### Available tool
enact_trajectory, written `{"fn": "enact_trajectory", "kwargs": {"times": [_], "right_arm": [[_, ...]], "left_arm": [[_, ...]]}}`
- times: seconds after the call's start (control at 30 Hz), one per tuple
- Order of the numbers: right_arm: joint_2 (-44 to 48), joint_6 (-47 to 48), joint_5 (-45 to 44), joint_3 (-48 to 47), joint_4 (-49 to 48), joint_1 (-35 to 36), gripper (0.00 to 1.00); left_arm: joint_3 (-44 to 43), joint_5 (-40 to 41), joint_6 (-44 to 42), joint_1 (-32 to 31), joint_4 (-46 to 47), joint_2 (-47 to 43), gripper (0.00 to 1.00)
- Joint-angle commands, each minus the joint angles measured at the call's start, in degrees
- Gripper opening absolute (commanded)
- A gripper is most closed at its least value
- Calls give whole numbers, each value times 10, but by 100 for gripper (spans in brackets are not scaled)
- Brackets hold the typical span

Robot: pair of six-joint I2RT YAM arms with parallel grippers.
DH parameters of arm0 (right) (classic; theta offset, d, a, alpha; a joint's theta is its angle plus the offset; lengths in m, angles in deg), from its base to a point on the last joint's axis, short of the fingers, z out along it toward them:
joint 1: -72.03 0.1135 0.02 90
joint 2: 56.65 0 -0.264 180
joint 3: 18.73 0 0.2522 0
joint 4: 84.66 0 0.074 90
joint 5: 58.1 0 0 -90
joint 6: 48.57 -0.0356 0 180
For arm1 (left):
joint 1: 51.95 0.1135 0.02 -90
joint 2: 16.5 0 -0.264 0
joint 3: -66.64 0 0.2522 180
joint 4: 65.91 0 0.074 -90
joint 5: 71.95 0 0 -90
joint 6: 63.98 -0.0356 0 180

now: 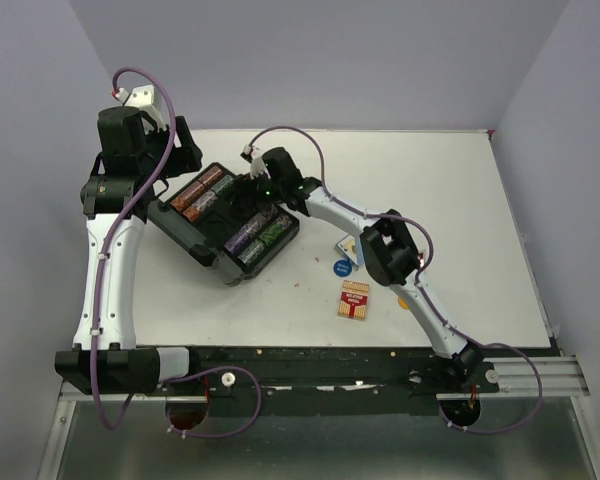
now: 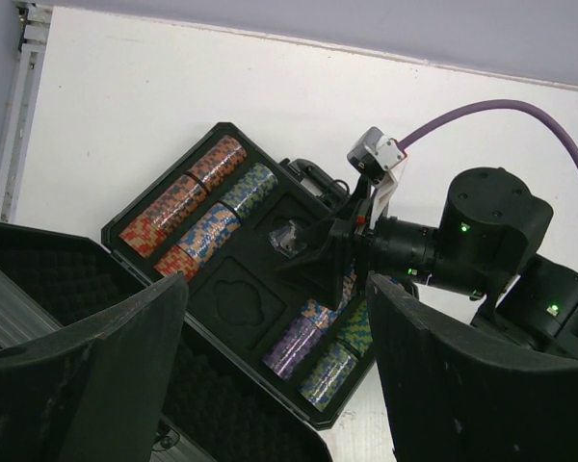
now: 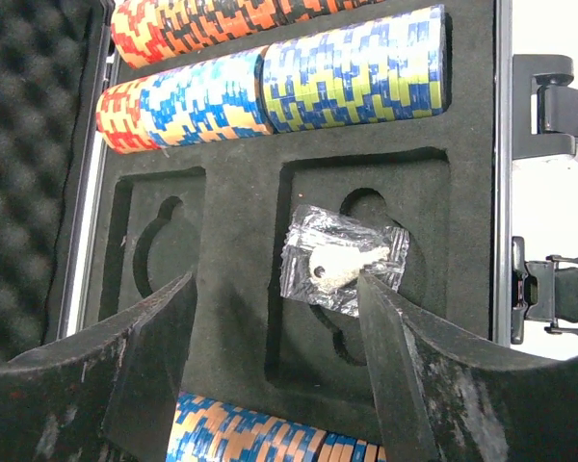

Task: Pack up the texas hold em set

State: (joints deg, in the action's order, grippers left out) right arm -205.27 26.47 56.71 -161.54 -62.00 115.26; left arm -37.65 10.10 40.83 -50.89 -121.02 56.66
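Note:
The black case [image 1: 185, 236] of the texas hold em set lies open at the table's left, with rows of multicoloured chips [image 1: 202, 190] at both ends. My right gripper [image 3: 275, 279] hangs open over the case's middle foam. A small clear bag with a pale key [image 3: 342, 258] lies loose in the right-hand recess, beside my right fingertip. The left-hand recess [image 3: 159, 250] is empty. My left gripper [image 2: 277, 289] is open high up by the case's far left corner and holds nothing. A red card deck [image 1: 355, 300] and a blue button [image 1: 342, 267] lie on the table.
The foam-lined lid [image 3: 29, 144] lies open on the case's left side. The case's latch and handle [image 3: 549, 289] stick out on the right. A blue deck [image 1: 348, 250] lies partly under my right arm. White walls close in the table at the back and sides.

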Motion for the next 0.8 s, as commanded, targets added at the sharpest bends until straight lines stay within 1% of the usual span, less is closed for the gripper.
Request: {"fn": "enact_trajectory", "kwargs": {"times": [0.0, 0.13, 0.27, 0.37, 0.5, 0.6, 0.67, 0.7, 0.77], "right_arm": [[42, 2, 18, -30, 26, 4, 77], [95, -9, 14, -11, 30, -6, 79], [166, -29, -16, 66, 32, -39, 79], [223, -24, -75, 139, 63, -73, 79], [277, -24, -138, 247, 109, -122, 75], [300, -37, -179, 302, 146, -161, 70], [317, -36, -233, 339, 158, -168, 69], [322, -29, -245, 351, 161, -167, 70], [322, -30, -292, 360, 175, -167, 70]], "left_arm": [[-3, 18, -7, 3, -1, -15, 83], [-8, 38, -17, 4, -5, -19, 83], [-11, 52, -20, 4, -7, -22, 83], [-14, 59, -18, 4, -7, -24, 83], [-24, 50, -1, 4, -3, -21, 83], [-26, 43, 6, 4, 3, -18, 83], [-27, 49, 2, 4, 2, -16, 83], [-29, 53, 0, 4, 1, -16, 83], [-33, 57, -10, 4, -2, -14, 83]]}}
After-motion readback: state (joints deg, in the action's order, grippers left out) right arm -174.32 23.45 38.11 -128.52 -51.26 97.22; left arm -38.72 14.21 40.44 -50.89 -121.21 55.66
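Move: From the right hand, poised open over the case's empty compartment, the small loose bag lies about 33 cm to the right, 2 cm back and 5 cm lower. The card box is some 31 cm right and 13 cm back, the blue button about 28 cm right and 19 cm back; the case handle is 6 cm right and 5 cm ahead. From the left hand the loose bag is roughly 39 cm right, 5 cm ahead and 33 cm below. Open right hand rises from the case, arcs about 26 cm right, and descends towards the loose bag, turning clockwise. ##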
